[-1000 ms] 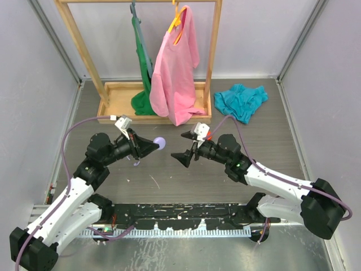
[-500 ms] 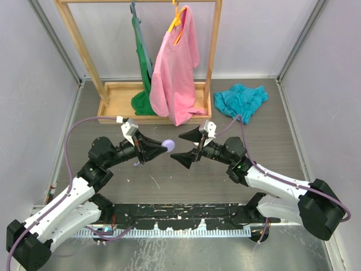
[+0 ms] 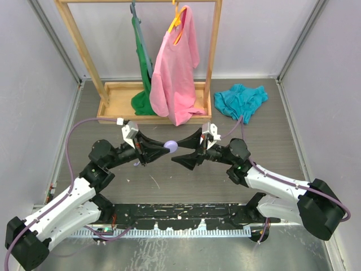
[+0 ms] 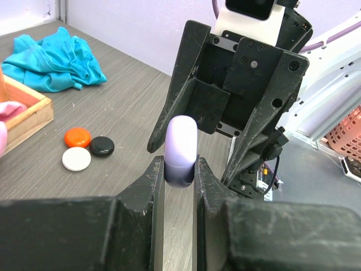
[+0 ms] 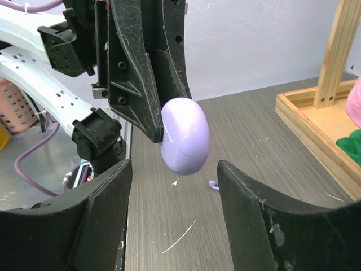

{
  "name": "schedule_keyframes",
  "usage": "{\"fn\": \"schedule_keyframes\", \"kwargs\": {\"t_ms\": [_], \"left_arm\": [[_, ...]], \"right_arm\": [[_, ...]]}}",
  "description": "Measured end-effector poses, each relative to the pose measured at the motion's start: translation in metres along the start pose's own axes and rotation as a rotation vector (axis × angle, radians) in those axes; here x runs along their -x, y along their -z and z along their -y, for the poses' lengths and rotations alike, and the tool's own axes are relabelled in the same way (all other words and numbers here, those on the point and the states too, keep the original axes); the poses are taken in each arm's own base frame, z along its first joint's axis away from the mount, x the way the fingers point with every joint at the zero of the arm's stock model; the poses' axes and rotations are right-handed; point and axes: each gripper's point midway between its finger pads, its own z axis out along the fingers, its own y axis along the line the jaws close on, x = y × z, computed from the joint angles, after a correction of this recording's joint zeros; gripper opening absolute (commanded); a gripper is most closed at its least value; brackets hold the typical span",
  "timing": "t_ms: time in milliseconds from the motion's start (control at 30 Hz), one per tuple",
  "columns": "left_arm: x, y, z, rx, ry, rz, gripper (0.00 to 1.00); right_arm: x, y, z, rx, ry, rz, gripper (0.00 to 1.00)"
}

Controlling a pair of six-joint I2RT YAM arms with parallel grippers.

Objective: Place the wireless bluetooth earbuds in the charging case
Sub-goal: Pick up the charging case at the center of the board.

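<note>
My left gripper (image 3: 162, 148) (image 4: 179, 167) is shut on the lower end of a lilac, egg-shaped charging case (image 3: 170, 145) (image 4: 180, 148), which it holds above the table with the lid closed. The right gripper (image 3: 180, 149) (image 5: 174, 168) faces it, open, one finger on each side of the case (image 5: 185, 135) with a gap on both sides. One lilac earbud (image 5: 213, 184) (image 3: 136, 164) lies on the table beneath, under the left arm in the top view.
Orange (image 4: 77, 136), black (image 4: 102, 146) and white (image 4: 76, 159) round cases lie together on the table. A wooden clothes rack (image 3: 115, 93) with a pink shirt (image 3: 174, 73) stands behind, a teal cloth (image 3: 241, 100) at its right. Thin white scraps (image 3: 155, 182) lie nearby.
The left arm has moved toward the right one, bringing the case between the right gripper's fingers. Those fingers have narrowed around it. The left grip on the case is unchanged.
</note>
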Motion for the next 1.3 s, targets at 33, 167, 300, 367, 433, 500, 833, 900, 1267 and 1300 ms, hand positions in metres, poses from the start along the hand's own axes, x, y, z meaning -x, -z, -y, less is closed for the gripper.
{"fn": "schedule_keyframes", "kwargs": {"t_ms": [33,167,300,367,433,500,833,900,1267,1300], "left_arm": [[0.001,0.000,0.001,-0.005,-0.002,0.002,0.00],[0.004,-0.001,0.007,-0.031,-0.010,0.013,0.00],[0.005,-0.002,0.012,-0.054,-0.013,0.021,0.00],[0.006,-0.002,0.015,-0.064,-0.011,0.024,0.00],[0.006,-0.002,0.017,-0.073,-0.010,0.028,0.00],[0.006,-0.002,0.018,-0.078,-0.008,0.030,0.00],[0.005,-0.004,0.022,-0.101,-0.005,0.029,0.00],[0.006,-0.004,0.023,-0.108,-0.009,0.033,0.00],[0.006,-0.001,0.025,-0.107,-0.015,0.037,0.54],[0.005,-0.001,0.024,-0.100,-0.014,0.034,0.59]], "right_arm": [[0.002,0.000,-0.002,0.009,0.000,0.006,0.64],[0.008,-0.001,-0.008,0.041,-0.006,0.025,0.58],[0.009,-0.002,-0.011,0.057,-0.018,0.037,0.53],[0.009,-0.003,-0.011,0.065,-0.030,0.039,0.50],[0.008,-0.004,-0.012,0.072,-0.044,0.041,0.47],[0.007,-0.005,-0.012,0.079,-0.057,0.043,0.44],[0.012,-0.007,-0.019,0.117,-0.089,0.067,0.35],[0.013,-0.006,-0.020,0.123,-0.098,0.070,0.29],[0.011,-0.006,-0.023,0.150,-0.113,0.064,0.01],[0.010,-0.006,-0.022,0.151,-0.114,0.061,0.01]]}}
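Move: The left hand already pinches the lavender charging case, whose middle is about 2 cm to its right and 1 cm forward. From the right hand the case lies about 3 cm left and 1 cm forward, level with its open fingers. On the table roughly 20 cm below, an orange disc sits some 15 cm ahead and 13 cm right of the right hand, and a lavender earbud about 17 cm left and 3 cm ahead. Both hands ease back about 2 cm and slightly up; right fingers pinch the case, then left fingers let go. ##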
